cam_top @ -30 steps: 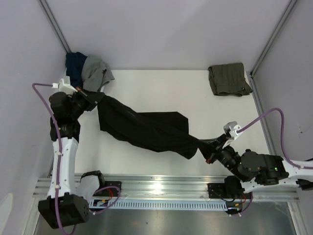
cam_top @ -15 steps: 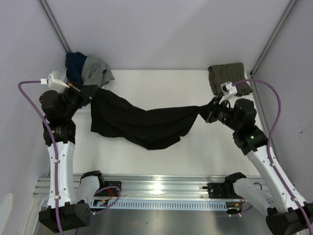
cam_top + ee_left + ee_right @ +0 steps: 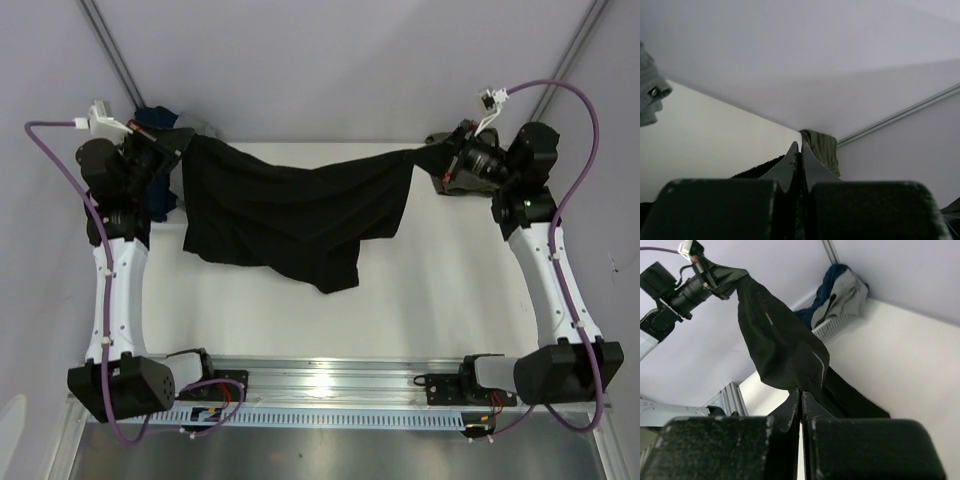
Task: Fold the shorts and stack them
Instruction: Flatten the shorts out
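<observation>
The black shorts (image 3: 290, 215) hang spread wide above the table, stretched between my two grippers, with the lower edge drooping toward the tabletop. My left gripper (image 3: 187, 141) is shut on their far-left corner, and my right gripper (image 3: 427, 156) is shut on their far-right corner. In the right wrist view the black shorts (image 3: 785, 350) run from my right gripper (image 3: 800, 392) up to the left gripper (image 3: 722, 277). In the left wrist view the left gripper (image 3: 800, 149) pinches black cloth (image 3: 760, 168). The olive-green shorts (image 3: 447, 186) lie folded at the far right corner, partly hidden under my right arm; they also show as the olive-green shorts (image 3: 823, 148).
A white basket (image 3: 832, 326) stands in the far left corner behind my left arm, holding blue and grey clothes (image 3: 160, 114). A metal rail (image 3: 320, 378) runs along the near edge. Walls close in the table on three sides.
Both arms have swung to the far side of the table and lifted. The black shorts went from a narrower sag above the table to a wide, stretched spread between the grippers.
</observation>
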You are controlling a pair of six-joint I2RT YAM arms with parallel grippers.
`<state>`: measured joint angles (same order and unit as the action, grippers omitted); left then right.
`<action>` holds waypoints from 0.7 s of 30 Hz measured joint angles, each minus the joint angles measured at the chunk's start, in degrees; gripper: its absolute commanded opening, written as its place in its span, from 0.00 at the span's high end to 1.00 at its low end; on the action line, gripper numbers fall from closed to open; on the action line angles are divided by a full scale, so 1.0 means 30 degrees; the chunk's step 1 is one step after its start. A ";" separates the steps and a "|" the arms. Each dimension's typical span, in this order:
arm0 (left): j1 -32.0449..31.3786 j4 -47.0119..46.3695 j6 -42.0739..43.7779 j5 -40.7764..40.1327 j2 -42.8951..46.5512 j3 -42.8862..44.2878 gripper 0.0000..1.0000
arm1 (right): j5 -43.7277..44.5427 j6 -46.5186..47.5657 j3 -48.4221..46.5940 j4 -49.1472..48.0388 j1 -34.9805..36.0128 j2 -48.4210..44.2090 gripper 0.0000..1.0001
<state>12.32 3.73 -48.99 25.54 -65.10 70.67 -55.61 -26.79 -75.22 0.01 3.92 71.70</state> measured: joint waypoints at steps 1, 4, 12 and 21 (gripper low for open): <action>-0.0138 -0.0029 -0.0029 -0.0080 -0.0481 0.0590 1.00 | -0.0262 -0.0102 -0.0627 -0.0262 -0.0102 0.0444 1.00; -0.0845 0.0226 -0.0044 -0.0372 -0.2069 0.3126 1.00 | -0.0933 -0.0627 -0.2681 -0.0882 -0.0459 0.2040 1.00; -0.2841 0.0641 -0.0080 -0.0816 -0.6739 1.2021 1.00 | -0.2106 -0.3796 -0.6819 -0.3971 -0.2273 0.5982 1.00; -0.3606 0.1472 -0.0444 -0.0437 -0.8174 1.4746 1.00 | -0.2594 -0.7628 -0.5537 -0.7752 -0.4401 0.4998 1.00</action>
<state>1.50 8.14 -50.33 24.23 -89.62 114.91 -63.40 -49.67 -91.83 -23.24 -9.28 86.70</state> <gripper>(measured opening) 0.003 0.003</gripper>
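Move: I already hold the black shorts in the air with both hands. Their hanging middle is about 18 cm to my left hand's right, 10 cm back and 13 cm below it; the laundry basket stands some 15 cm to that hand's left, 14 cm ahead, roughly 33 cm down. From my right hand the shorts' middle is some 22 cm left, 5 cm back and 13 cm below, and the folded green shorts lie about 25 cm ahead, 26 cm right and 40 cm down. I swing the pinched shorts higher and outward with both shut grippers. My left hand climbs some 16 cm while drifting right and forward, its fingers tipping upward about 15 degrees. My right hand rises about 8 cm and pushes equally far forward, then swings right and eases back a little; both keep their hold. ##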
